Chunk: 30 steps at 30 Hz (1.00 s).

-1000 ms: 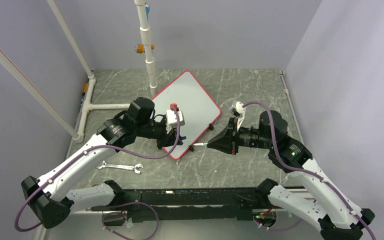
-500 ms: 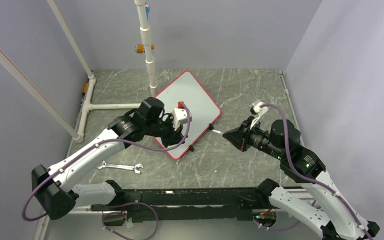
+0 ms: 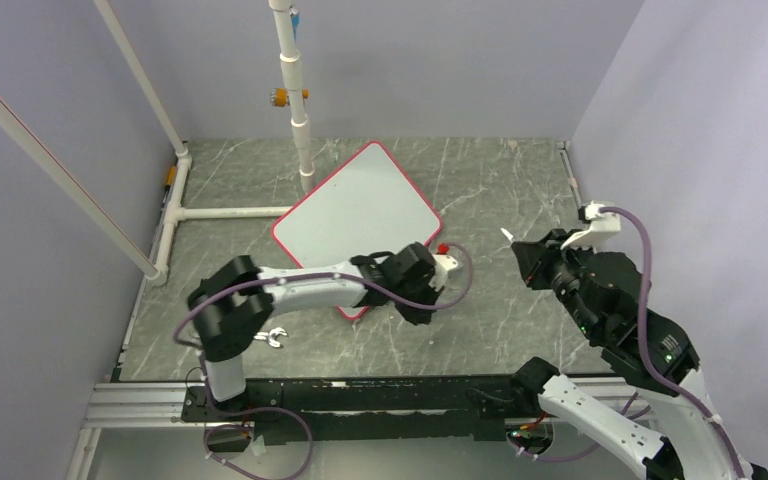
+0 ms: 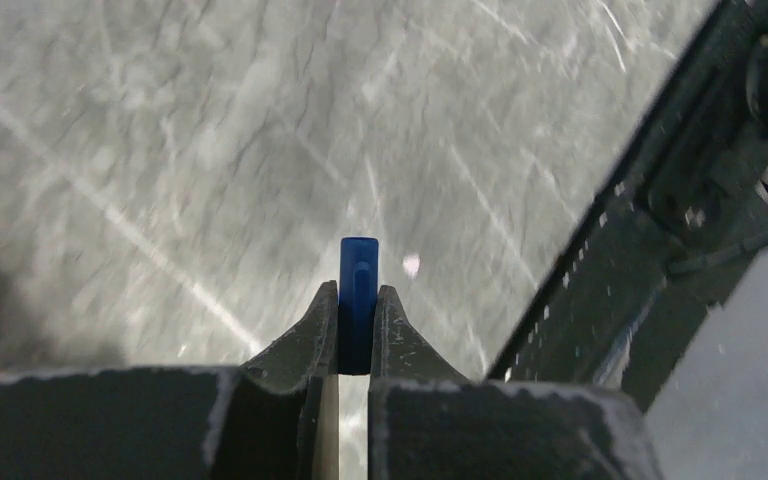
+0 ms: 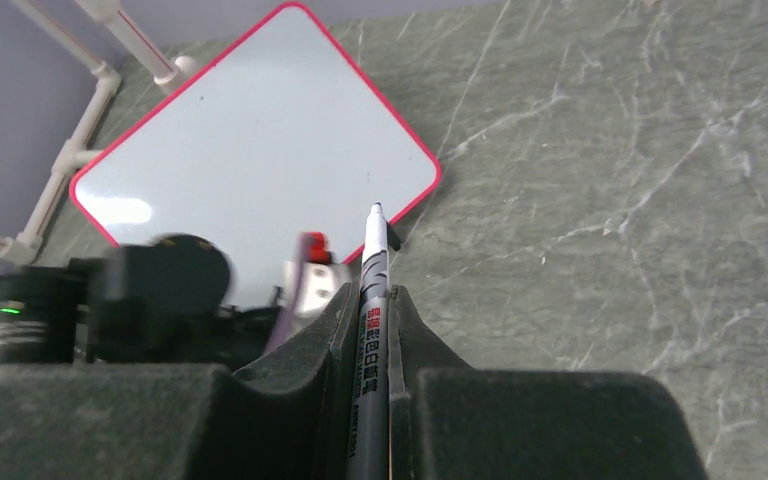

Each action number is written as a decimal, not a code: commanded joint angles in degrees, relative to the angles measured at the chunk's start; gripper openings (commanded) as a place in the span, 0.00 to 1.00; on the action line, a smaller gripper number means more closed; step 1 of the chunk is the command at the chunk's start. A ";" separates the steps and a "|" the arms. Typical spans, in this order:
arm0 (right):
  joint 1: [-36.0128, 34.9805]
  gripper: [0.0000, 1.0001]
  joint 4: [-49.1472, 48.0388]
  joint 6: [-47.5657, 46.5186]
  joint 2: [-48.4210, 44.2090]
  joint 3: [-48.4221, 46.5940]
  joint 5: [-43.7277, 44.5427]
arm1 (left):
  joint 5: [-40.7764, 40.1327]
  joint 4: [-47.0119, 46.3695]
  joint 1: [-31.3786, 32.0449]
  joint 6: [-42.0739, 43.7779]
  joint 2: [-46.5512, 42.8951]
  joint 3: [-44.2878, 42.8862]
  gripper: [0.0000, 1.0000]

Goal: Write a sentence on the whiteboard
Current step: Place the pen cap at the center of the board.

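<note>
The whiteboard (image 3: pixel 355 210) lies flat on the table, turned like a diamond, white with a thin red border. Its face (image 5: pixel 260 160) is blank; no sentence shows on it. My left gripper (image 3: pixel 422 305) hangs over the table just past the board's near corner. It is shut on a small blue marker cap (image 4: pixel 359 285), which stands up between its fingers (image 4: pixel 359 300). My right gripper (image 3: pixel 522 252) is to the right of the board, raised above the table. It is shut on an uncapped grey marker (image 5: pixel 373 290) whose tip (image 3: pixel 506 236) points toward the board.
A white pipe frame (image 3: pixel 300 120) stands behind and left of the board. A wrench (image 3: pixel 272 338) lies near the front left, partly under my left arm. A black rail (image 3: pixel 360 395) runs along the near edge. Grey walls close in both sides.
My left arm has swung right, off the board, to the table past its near corner, still holding the cap. My right arm has drawn back to the right and risen with the marker.
</note>
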State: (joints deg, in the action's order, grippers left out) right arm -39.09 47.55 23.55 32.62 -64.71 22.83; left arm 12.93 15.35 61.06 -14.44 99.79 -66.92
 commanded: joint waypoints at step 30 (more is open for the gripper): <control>-0.11 0.00 -1.73 -0.94 2.63 -0.86 1.87 | -22.99 3.12 5.12 -8.19 3.04 -3.22 0.62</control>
State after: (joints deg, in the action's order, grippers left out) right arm -39.09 50.37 23.57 33.69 -66.11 25.02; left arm -7.33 16.08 65.89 -23.14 108.86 -70.28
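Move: Lying just under the left hand, which already holds the pen cap, is the bare tabletop it goes to: about 3 cm ahead, 2 cm right and 7 cm below. From that hand the whiteboard's centre is roughly 23 cm ahead and 14 cm left; its near clip is some 9 cm ahead and 9 cm left, its far clip about 17 cm ahead and 1 cm left, all about 7 cm below. That tabletop spot is some 14 cm left of the right hand, 1 cm ahead and 32 cm lower. Lowering the pen cap about 5 cm to the table, the left hand first carries it some 4 cm right, then curves forward and back to the left, turning roughly 15 degrees counter-clockwise. Near the bottom its fingers open wide and let go of the cap, the hand easing slightly left and back. The right hand keeps the uncapped pen, bobbing up about 2 cm and down again. ##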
